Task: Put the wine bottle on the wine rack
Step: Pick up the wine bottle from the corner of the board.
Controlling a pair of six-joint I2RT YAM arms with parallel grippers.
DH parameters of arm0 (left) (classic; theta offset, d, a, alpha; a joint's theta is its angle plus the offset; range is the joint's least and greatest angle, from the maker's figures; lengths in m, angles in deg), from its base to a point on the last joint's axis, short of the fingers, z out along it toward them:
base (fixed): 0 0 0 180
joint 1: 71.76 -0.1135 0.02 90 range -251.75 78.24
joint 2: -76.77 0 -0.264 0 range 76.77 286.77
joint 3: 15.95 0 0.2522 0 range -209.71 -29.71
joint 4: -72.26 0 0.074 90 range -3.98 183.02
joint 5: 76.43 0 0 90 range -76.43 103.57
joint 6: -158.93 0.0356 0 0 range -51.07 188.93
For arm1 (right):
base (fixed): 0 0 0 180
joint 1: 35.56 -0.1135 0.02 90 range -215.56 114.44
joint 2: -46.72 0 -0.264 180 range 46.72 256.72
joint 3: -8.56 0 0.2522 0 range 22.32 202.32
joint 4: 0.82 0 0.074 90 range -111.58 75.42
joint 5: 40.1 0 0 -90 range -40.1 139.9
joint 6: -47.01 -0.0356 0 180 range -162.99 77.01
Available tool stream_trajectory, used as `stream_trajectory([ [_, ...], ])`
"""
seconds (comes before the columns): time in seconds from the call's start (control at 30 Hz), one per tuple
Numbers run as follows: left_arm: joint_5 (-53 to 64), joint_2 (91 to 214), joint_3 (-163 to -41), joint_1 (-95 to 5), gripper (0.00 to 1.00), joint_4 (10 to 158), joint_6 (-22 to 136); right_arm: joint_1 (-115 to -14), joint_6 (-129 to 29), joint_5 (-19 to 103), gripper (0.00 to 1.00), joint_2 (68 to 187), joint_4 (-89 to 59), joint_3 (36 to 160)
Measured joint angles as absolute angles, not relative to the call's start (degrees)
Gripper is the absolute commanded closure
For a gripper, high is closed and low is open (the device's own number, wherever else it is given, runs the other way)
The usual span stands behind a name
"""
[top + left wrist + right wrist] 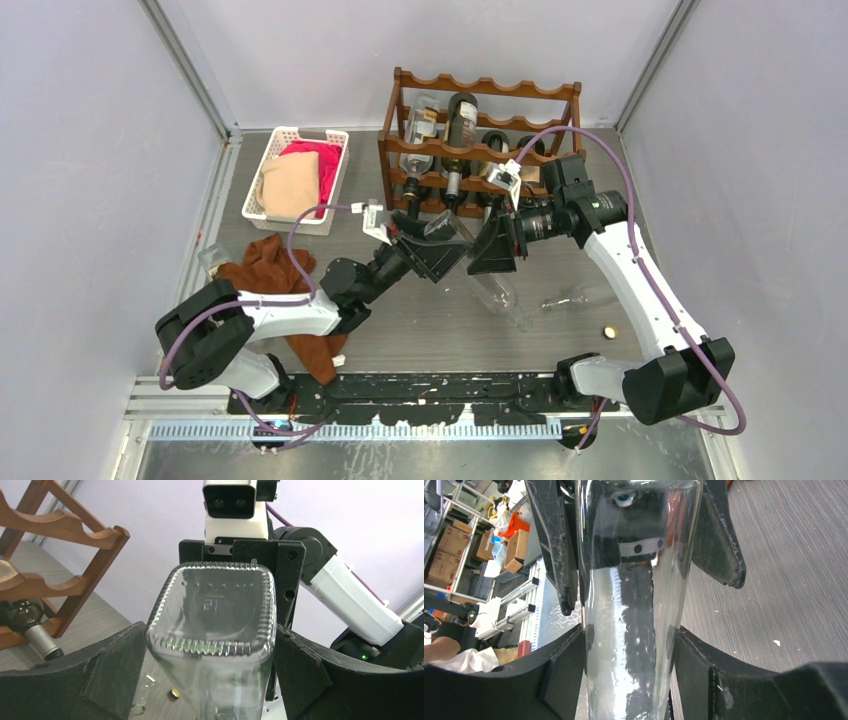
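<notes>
The wine bottle (497, 290) is clear glass and hangs tilted above the table in front of the wine rack (487, 88), a dark reddish-brown rack with wavy rails. My left gripper (440, 245) holds it at its squarish base (212, 610), a finger against each side. My right gripper (492, 250) is shut on the bottle's body (624, 605), both pads pressed to the glass. The neck points down and to the right, toward the table. In the left wrist view the rack (65, 525) stands to the left. It holds a clear bottle (420, 130) and a dark one (460, 120).
At the back left, a white basket (275, 150) holds pink and tan cloths. A brown cloth (270, 270) lies beside the left arm. A wine glass (565, 300) lies on its side near the bottle's neck. A small bottle cap (608, 331) rests to its right.
</notes>
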State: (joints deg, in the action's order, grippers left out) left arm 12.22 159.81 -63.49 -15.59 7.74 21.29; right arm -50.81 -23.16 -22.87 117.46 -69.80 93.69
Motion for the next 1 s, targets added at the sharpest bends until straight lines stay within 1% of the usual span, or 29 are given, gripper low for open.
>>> stream_trajectory([
  [0.13, 11.02, 159.81, -64.74, -16.40, 0.12, 7.67, 20.46, -51.22, -23.09, -23.02, 0.99, 117.46, -70.04, 94.33],
  [0.3, 10.26, 159.81, -65.50, -17.01, 0.29, 7.45, 19.21, -51.26, -22.94, -23.31, 0.99, 117.48, -70.15, 94.87],
  [0.37, 9.82, 159.81, -65.53, -17.15, 0.44, 7.30, 18.56, -51.24, -22.92, -23.31, 0.99, 117.55, -70.20, 94.87],
  [0.4, 9.60, 159.81, -65.55, -17.12, 0.54, 7.21, 18.21, -51.26, -22.83, -23.29, 0.99, 117.61, -70.24, 94.87],
  [0.43, 9.30, 159.81, -65.59, -17.12, 0.68, 6.95, 17.97, -51.24, -22.78, -23.39, 0.98, 117.79, -70.26, 94.87],
  [0.47, 8.92, 159.81, -65.61, -17.15, 0.84, 6.56, 17.44, -51.26, -22.46, -23.83, 0.98, 117.94, -70.24, 94.87],
  [0.5, 8.79, 159.81, -65.63, -17.21, 0.95, 6.49, 17.09, -51.26, -22.30, -24.12, 0.95, 118.14, -70.24, 94.87],
  [0.53, 8.60, 159.81, -65.63, -17.34, 1.00, 6.40, 16.85, -51.26, -22.35, -24.29, 0.90, 118.27, -70.28, 94.87],
  [0.63, 8.40, 159.83, -65.61, -17.58, 1.00, 6.58, 16.74, -51.26, -22.52, -24.14, 0.72, 118.64, -70.17, 94.87],
  [0.73, 8.07, 159.81, -65.59, -18.09, 1.00, 6.78, 16.33, -51.42, -23.77, -23.39, 0.42, 118.77, -69.32, 94.87],
  [0.77, 7.83, 159.81, -65.59, -18.30, 1.00, 6.84, 16.13, -51.55, -24.27, -22.98, 0.29, 118.77, -68.95, 94.87],
  [0.8, 7.66, 159.81, -65.57, -18.50, 1.00, 6.93, 15.82, -51.64, -24.80, -22.59, 0.21, 118.77, -68.67, 94.87],
  [0.83, 7.53, 159.81, -65.53, -18.68, 1.00, 6.99, 15.47, -51.70, -25.25, -22.24, 0.05, 118.77, -68.49, 94.87],
  [0.87, 7.68, 159.81, -65.39, -18.87, 1.00, 7.32, 15.56, -51.72, -25.89, -20.97, 0.01, 118.77, -68.29, 94.85],
  [1.0, 8.55, 159.81, -63.89, -20.14, 1.00, 8.52, 15.41, -51.64, -26.65, -17.52, 0.00, 118.77, -67.62, 93.85],
])
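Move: The wine bottle is clear glass, already held aslant by the right hand, base up and neck down to the right and back. Its middle lies about 4 cm back, 7 cm right and 6 cm below the left hand, whose open fingers already flank the base end. From the right hand it is roughly 2 cm back, 1 cm right and 3 cm down. From the left hand, the wine rack stands some 30 cm ahead, 10 cm right and 14 cm down; a lying bottle is about 35 cm right, 3 cm ahead and 29 cm down. The bottle's base end is taken by the left hand, which eases up about 2 cm and closes its fingers on the glass. The right hand keeps its hold, barely moving, until the left has its grip, then opens wide and dips a little, forward and down. The left hand meanwhile sinks back those 2 cm, drifting slightly forward and left. ##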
